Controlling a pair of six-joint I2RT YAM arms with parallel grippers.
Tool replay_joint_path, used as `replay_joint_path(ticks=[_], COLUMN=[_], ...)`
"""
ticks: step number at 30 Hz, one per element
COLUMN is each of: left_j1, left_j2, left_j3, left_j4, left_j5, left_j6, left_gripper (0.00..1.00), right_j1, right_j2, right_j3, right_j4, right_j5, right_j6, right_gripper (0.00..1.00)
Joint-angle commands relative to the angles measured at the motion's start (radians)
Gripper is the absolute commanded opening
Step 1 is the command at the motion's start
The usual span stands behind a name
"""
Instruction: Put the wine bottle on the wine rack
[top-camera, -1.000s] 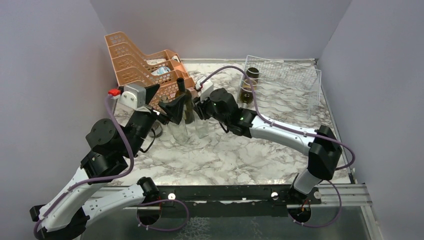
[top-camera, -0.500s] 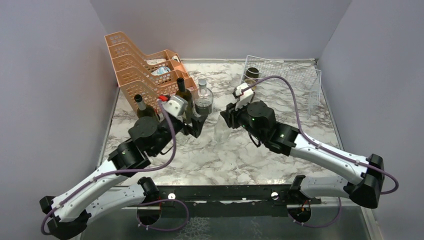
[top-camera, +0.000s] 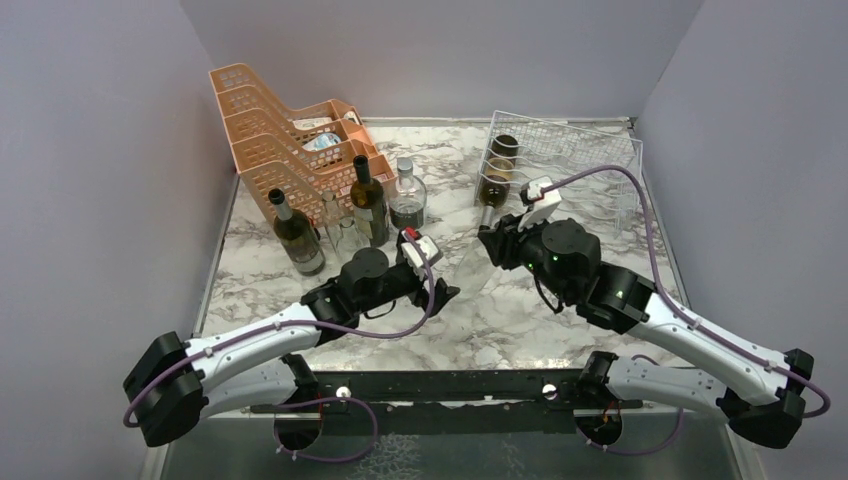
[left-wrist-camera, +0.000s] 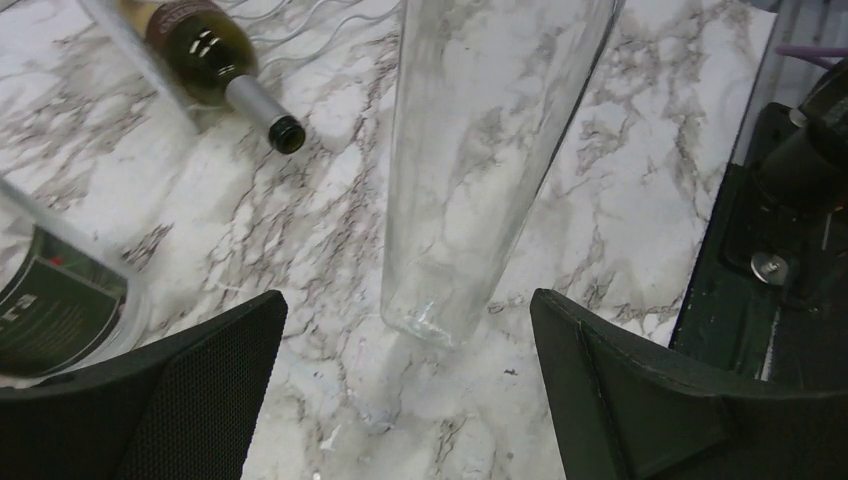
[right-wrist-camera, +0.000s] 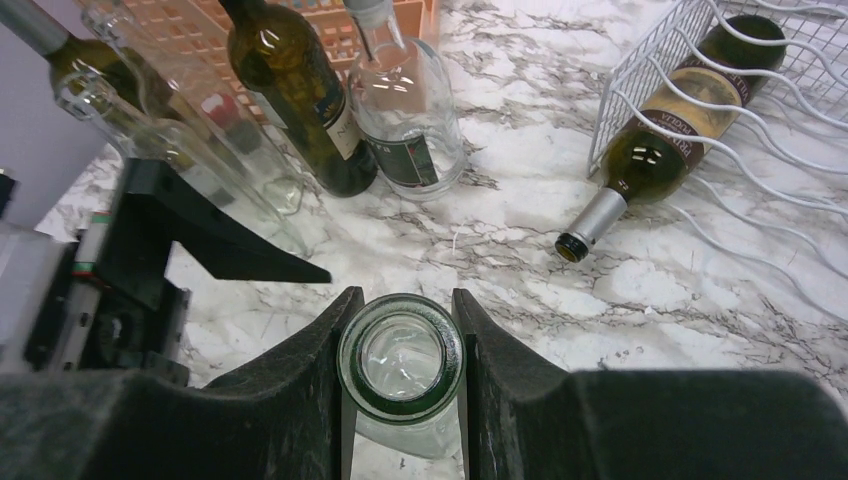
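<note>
My right gripper (right-wrist-camera: 400, 355) (top-camera: 487, 243) is shut on the mouth of an empty clear glass wine bottle (right-wrist-camera: 400, 410). The bottle hangs neck-up and tilted, its base (left-wrist-camera: 430, 320) at or just above the marble top. My left gripper (left-wrist-camera: 408, 293) (top-camera: 445, 293) is moving, open, above the table, just short of the bottle's base, touching nothing. The silver-white wire wine rack (top-camera: 580, 160) (right-wrist-camera: 700, 60) is at the back right. A dark green bottle (top-camera: 497, 170) (right-wrist-camera: 680, 110) lies in its left cradle, neck pointing forward.
Orange perforated stacked trays (top-camera: 285, 125) fill the back left. In front of them stand two dark wine bottles (top-camera: 295, 235) (top-camera: 368, 205), a squat clear bottle (top-camera: 405, 200) and slim clear glass bottles (top-camera: 335, 225). Grey walls enclose the table.
My right gripper has carried the clear bottle away from the bottle group, to the right and nearer. My left arm has dropped and swung right, toward the table's middle.
</note>
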Motion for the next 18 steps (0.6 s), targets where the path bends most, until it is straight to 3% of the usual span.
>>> replay_joint_path(ticks=[1, 10, 15, 18], left_j1=[-0.001, -0.001, -0.001, -0.001], left_j2=[0.078, 0.199, 0.219, 0.219], left_j3=[0.004, -0.013, -0.020, -0.023], left_j4=[0.210, 0.359, 0.402, 0.407], left_j5=[0.197, 0.321, 0.326, 0.344], left_j6=[0.010, 0.080, 0.104, 0.148], left_gripper=[0.98, 0.94, 0.76, 0.54], right_j1=[0.007, 0.008, 0.007, 0.008], right_j2=[-0.072, -0.145, -0.168, -0.175], right_j3=[0.007, 0.006, 0.009, 0.017], right_j4=[0.017, 0.043, 0.023, 0.005], right_j5=[-0.024, -0.236, -0.253, -0.247], right_j6=[0.053, 0.003, 0.008, 0.016], right_gripper=[0.01, 0.01, 0.01, 0.02])
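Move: Held by its neck in the right hand, the clear wine bottle has its middle roughly 11 cm below that hand, 1 cm back and 2 cm left. From the open left hand it lies about 3 cm ahead, 6 cm right and 2 cm down. The labelled clear bottle stands about 18 cm ahead and 9 cm left of the left hand, 9 cm below it; the racked bottle lies some 26 cm ahead, 12 cm right and 14 cm below. Reaching about 5 cm right and slightly back, nearly level, the left hand turns some 15 degrees clockwise and brings its open fingers around the lower body of the clear bottle, then begins closing them by about a third. Meanwhile the right hand keeps its neck grip and draws the bottle back and up, about 4 cm each way, turning roughly 10 degrees counter-clockwise. ##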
